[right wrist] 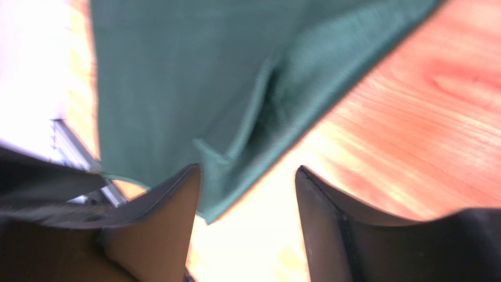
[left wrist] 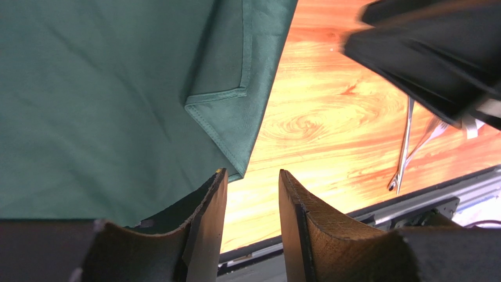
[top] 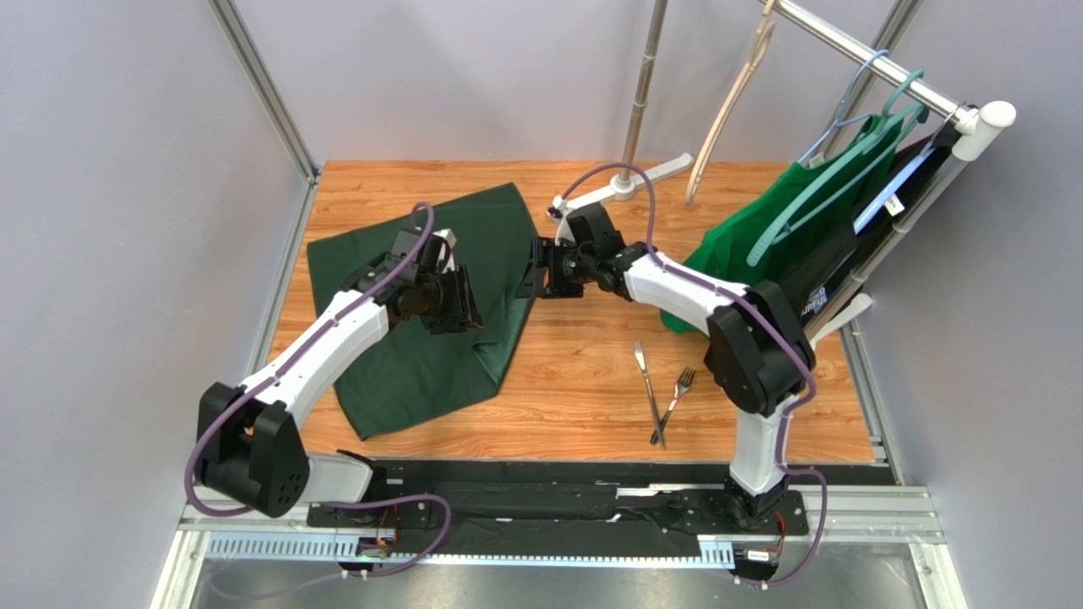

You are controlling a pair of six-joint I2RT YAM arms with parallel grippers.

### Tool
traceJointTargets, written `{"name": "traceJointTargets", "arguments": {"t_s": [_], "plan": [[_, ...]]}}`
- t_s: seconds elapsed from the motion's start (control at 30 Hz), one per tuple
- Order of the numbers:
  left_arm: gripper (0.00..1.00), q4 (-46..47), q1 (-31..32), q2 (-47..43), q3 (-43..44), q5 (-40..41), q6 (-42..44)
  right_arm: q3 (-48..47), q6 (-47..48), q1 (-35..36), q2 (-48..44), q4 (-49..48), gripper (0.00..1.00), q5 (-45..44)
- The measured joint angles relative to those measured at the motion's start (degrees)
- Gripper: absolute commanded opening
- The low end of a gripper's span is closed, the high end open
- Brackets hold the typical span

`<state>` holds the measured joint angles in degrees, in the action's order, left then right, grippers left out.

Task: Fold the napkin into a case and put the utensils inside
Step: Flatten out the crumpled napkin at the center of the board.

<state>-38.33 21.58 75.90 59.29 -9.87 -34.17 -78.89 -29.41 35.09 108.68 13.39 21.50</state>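
The dark green napkin [top: 407, 317] lies spread on the left half of the wooden table, its right edge turned over in a narrow fold [left wrist: 229, 100]; no case shows. My left gripper [top: 464, 311] hovers over the napkin's right edge, open, with bare wood between its fingertips [left wrist: 253, 176]. My right gripper [top: 528, 269] reaches in from the right at the same edge, open and empty, a napkin corner [right wrist: 206, 76] just beyond its jaws [right wrist: 247, 173]. The utensils, a knife [top: 645, 374] and a fork [top: 679, 391], lie crossed near the front right [left wrist: 406, 147].
A brighter green garment [top: 763, 241] hangs on a teal hanger from the clothes rack [top: 890, 70] at the back right. A white rack foot [top: 623, 188] rests behind the right gripper. A black rail [top: 572, 476] runs along the table's front edge.
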Motion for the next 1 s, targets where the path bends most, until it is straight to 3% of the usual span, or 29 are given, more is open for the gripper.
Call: {"name": "traceJointTargets", "arguments": {"t_s": [0.1,0.37,0.5,0.87,0.93,1.0], "plan": [[0.45,1.2,0.0,1.3,-0.5,-1.5,-0.1,-0.9,-0.9,0.5,5.0,0.4,0.45,0.1],[0.45,3.2,0.0,0.0,-4.6,-2.4,-0.5,-3.0,-4.1,5.2,10.5,-0.2,0.5,1.0],[0.45,3.0,0.0,-1.0,-5.2,-2.5,-0.7,-4.2,-5.6,5.8,11.8,-1.9,0.45,1.7],[0.45,0.1,-1.8,-8.3,-5.2,-1.8,-0.7,-4.7,-7.5,5.7,13.5,-2.9,0.43,1.5],[0.45,-0.4,-2.1,-8.8,-5.1,-1.8,-0.7,-4.8,-8.3,5.8,14.2,-4.3,0.38,2.2],[0.45,-0.8,-2.4,-8.9,-5.1,-2.0,-0.8,-4.8,-9.7,5.8,15.6,-5.6,0.22,3.1]]}}
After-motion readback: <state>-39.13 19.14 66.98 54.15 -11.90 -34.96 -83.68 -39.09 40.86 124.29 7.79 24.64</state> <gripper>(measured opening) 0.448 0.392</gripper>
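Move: The napkin's folded-over flap on its right edge lies about 7 cm to the right hand's left, 5 cm nearer the base and 9 cm below. The napkin's near right corner is some 5 cm left and 14 cm back of that hand; the knife lies about 20 cm to its right and 13 cm back. From the left hand the flap is about 4 cm right, 1 cm ahead and 12 cm down. Right hand sinks some 8 cm and shifts about 6 cm left to the flap's hem, fingers closing partway. ##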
